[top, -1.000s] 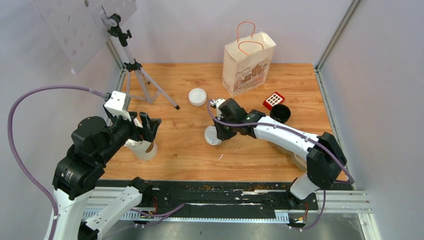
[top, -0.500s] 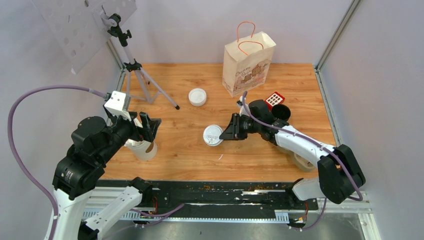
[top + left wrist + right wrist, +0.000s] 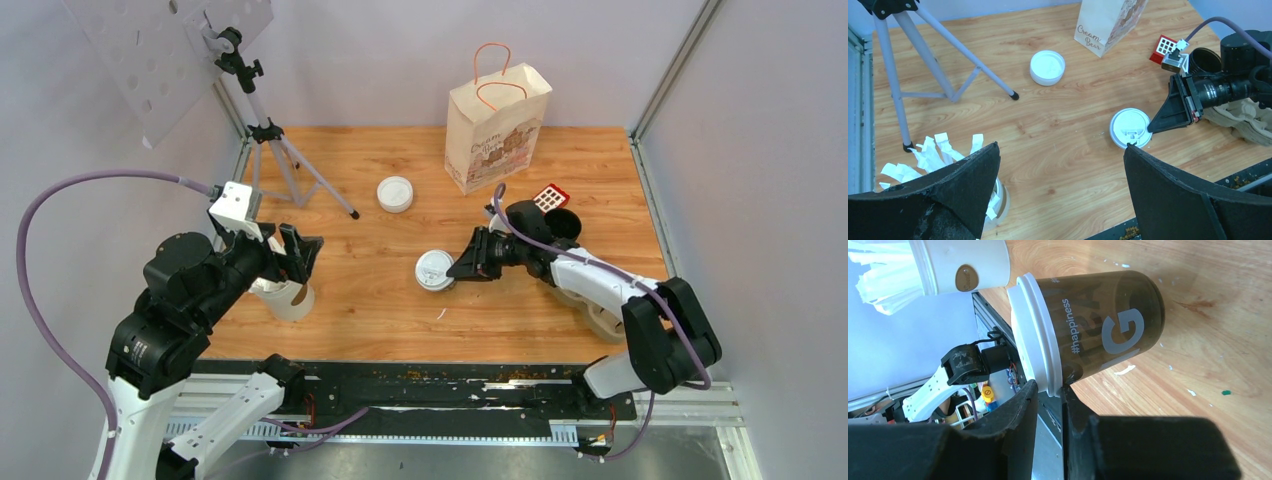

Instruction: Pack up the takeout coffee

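Observation:
One takeout coffee cup [image 3: 434, 271] sits mid-table, showing its white sip lid from above [image 3: 1130, 128]. In the right wrist view its dark brown printed side [image 3: 1103, 325] and white lid rim fill the frame. My right gripper [image 3: 1049, 388] is shut on that lid rim and reaches in from the cup's right side [image 3: 458, 270]. Whether the cup's base touches the wood I cannot tell. My left gripper [image 3: 1060, 147] hangs open and empty above the left of the table [image 3: 298, 255]. No second takeout coffee cup is in view.
A pale lidless cup [image 3: 287, 297] stuffed with white paper strips stands under the left gripper. A loose white lid [image 3: 395, 194] lies mid-back. The paper bag [image 3: 497, 128] stands at the back, with a red block [image 3: 547, 199], a black round pot [image 3: 561, 226] and a tripod [image 3: 285, 160] nearby.
The right arm turned its wrist at the cup's right side, still gripping the lid rim. The cup shifted slightly right. The left arm stayed still.

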`<state>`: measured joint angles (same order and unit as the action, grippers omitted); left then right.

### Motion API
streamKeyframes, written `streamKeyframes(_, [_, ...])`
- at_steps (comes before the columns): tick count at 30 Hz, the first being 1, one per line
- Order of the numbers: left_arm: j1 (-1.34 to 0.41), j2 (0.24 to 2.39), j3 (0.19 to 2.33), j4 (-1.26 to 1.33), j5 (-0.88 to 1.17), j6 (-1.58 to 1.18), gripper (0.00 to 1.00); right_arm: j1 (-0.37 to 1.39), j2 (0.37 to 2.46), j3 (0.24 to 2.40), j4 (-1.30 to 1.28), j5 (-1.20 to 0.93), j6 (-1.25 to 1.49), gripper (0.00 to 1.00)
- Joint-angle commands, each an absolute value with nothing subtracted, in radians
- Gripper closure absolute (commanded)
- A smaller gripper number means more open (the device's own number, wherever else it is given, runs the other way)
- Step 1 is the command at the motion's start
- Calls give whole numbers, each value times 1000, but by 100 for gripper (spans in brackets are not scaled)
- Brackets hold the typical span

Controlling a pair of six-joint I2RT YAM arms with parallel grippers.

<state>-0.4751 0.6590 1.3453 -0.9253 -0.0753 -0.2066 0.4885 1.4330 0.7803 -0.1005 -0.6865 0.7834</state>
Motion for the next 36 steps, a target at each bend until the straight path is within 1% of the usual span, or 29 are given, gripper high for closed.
streamKeyframes(1, [-470, 654, 1331, -875, -59, -217, 0, 467, 1450, 794, -82, -699, 772, 79])
streamKeyframes(7, [-470, 656, 1325, -868, -62, -215, 0, 427, 1478, 800, -77, -717, 785, 77])
streamKeyframes(13, [-471, 655, 1315, -860, -60, -215, 0, 402, 1489, 815, -104, -711, 778, 66])
streamKeyframes(17, [-471, 653, 1316, -859, -63, -213, 0, 389, 1487, 829, -130, -704, 763, 62])
streamKeyframes(22, [-471, 649, 1319, -865, -66, -212, 0, 390, 1447, 897, -257, -638, 681, 55])
streamKeyframes(26, [-471, 650, 1321, -865, -65, -212, 0, 391, 1401, 962, -386, -535, 599, 44])
streamKeyframes(29, [-471, 649, 1325, -865, -71, -213, 0, 411, 1386, 1019, -457, -441, 512, 33])
streamKeyframes(32, [-471, 646, 1334, -866, -76, -216, 0, 488, 1400, 1133, -559, -295, 334, 18])
streamKeyframes(36, [-471, 636, 1330, -866, -80, -219, 0, 602, 1415, 1221, -605, -142, 212, 8])
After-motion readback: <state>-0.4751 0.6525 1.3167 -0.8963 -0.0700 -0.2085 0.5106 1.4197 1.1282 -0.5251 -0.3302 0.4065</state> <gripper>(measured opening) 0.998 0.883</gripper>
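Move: The lidded coffee cup, tilted towards the robot, is already pinched at its lid rim by the right hand; its middle is about 3 cm left, 1 cm ahead and 4 cm below. Its set-down spot is roughly 3 cm ahead, level sideways and 9 cm down. From that hand the white tub stands some 20 cm ahead and 12 cm left, the black cup 9 cm ahead and 22 cm right. From the left hand the coffee cup is about 22 cm right, 6 cm ahead, 30 cm down. The coffee cup, still pinched by its lid rim, is eased forward and right by about 2 cm each way and slightly down onto the table by the right hand. The fingers then spread to nearly wide open and let go, while the hand draws off forward, right and upward, rising some 6 cm from its lowest point and tilting its fingers more downward. ##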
